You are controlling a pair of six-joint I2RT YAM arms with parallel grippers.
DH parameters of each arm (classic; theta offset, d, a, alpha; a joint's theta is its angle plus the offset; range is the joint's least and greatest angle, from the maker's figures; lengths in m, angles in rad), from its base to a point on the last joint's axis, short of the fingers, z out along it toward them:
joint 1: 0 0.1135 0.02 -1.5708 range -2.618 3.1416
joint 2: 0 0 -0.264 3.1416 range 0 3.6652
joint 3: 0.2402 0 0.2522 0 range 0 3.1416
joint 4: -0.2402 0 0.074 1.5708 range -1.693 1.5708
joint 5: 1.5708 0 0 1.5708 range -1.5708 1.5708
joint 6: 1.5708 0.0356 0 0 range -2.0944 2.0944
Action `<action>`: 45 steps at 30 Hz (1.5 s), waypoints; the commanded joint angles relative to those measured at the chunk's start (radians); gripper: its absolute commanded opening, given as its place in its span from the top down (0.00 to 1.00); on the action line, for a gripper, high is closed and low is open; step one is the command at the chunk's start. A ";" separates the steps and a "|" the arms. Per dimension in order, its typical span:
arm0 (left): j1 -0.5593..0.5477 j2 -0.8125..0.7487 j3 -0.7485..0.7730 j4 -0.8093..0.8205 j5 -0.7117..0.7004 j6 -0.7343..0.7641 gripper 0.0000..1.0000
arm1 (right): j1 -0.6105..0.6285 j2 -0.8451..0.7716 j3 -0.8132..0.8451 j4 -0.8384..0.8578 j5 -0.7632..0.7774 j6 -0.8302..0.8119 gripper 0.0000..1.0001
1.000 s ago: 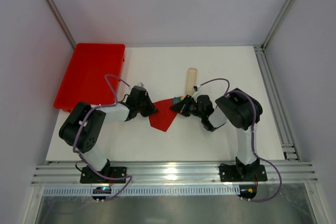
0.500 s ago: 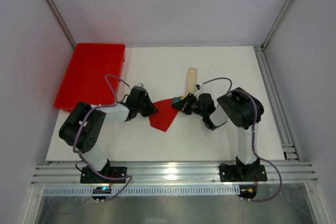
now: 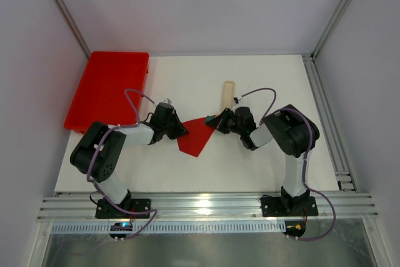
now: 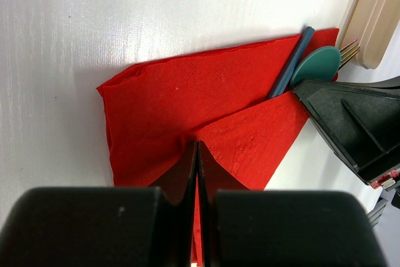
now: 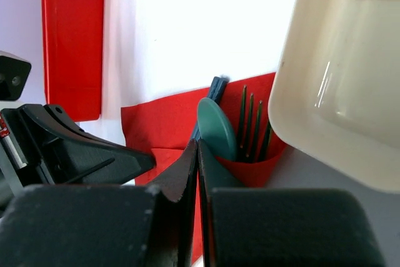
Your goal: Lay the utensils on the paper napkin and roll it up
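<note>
The red paper napkin [image 3: 194, 136] lies folded on the white table, its flaps wrapped over the utensils. In the left wrist view, a teal spoon bowl [image 4: 315, 65], a blue handle [image 4: 291, 60] and fork tines [image 4: 348, 50] stick out of the napkin [image 4: 181, 101] at its far corner. My left gripper [image 4: 197, 146] is shut, pinching a folded flap on the napkin's left side. My right gripper [image 5: 198, 144] is shut on the napkin's edge [image 5: 164, 128], right beside the spoon [image 5: 217, 128] and fork [image 5: 250, 130]. From above, the left gripper [image 3: 180, 130] and right gripper [image 3: 215, 122] face each other across the napkin.
A pale beige oblong tray [image 3: 227, 95] lies just beyond the right gripper and fills the right wrist view's upper right [image 5: 344, 73]. The big red plastic tray [image 3: 107, 87] sits at the table's far left. Metal frame rails [image 3: 328, 117] run along the right edge.
The right arm's wrist has swung slightly away from me, with its gripper staying at the napkin's right corner. The left arm and the napkin have not visibly moved.
</note>
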 commanded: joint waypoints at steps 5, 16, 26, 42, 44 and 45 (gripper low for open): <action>0.001 0.010 -0.055 -0.115 -0.041 0.042 1.00 | -0.009 -0.030 0.016 -0.133 0.088 -0.076 0.96; 0.003 -0.011 -0.070 -0.112 -0.035 0.044 1.00 | -0.012 -0.069 -0.013 -0.018 -0.010 -0.111 0.96; 0.003 -0.028 -0.096 -0.098 -0.029 0.036 1.00 | 0.083 -0.164 -0.027 -0.064 -0.032 -0.206 0.96; 0.001 -0.033 -0.169 -0.040 -0.012 0.006 1.00 | 0.281 -0.211 0.070 -0.315 0.008 -0.263 0.96; 0.001 -0.039 -0.178 -0.029 -0.009 -0.004 1.00 | 0.295 -0.204 0.078 -0.326 0.001 -0.267 0.96; 0.001 -0.042 -0.184 -0.023 -0.006 -0.007 1.00 | 0.307 -0.193 0.087 -0.329 -0.006 -0.267 0.96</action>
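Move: The near part of the folded napkin lies about 11 cm back and 8 cm left of the right hand, barely below it. The green spoon bowl is just ahead of the right fingertips, roughly 3 cm out and 2 cm left; the beige tray sits some 13 cm ahead and 4 cm right of that hand. From the left hand, whose shut tips rest on the napkin's fold, that near part is about 8 cm back and 4 cm right. Hold the shut right fingers at the flap beside the spoon bowl briefly, then lift them off some 2.5 cm and sweep back about 10 cm and left 8 cm over the napkin to its near part, turning counter-clockwise some 20 degrees and sinking slightly at the end, still shut. Keep the left fingertips pressed on the fold while easing them back about 1.5 cm. ##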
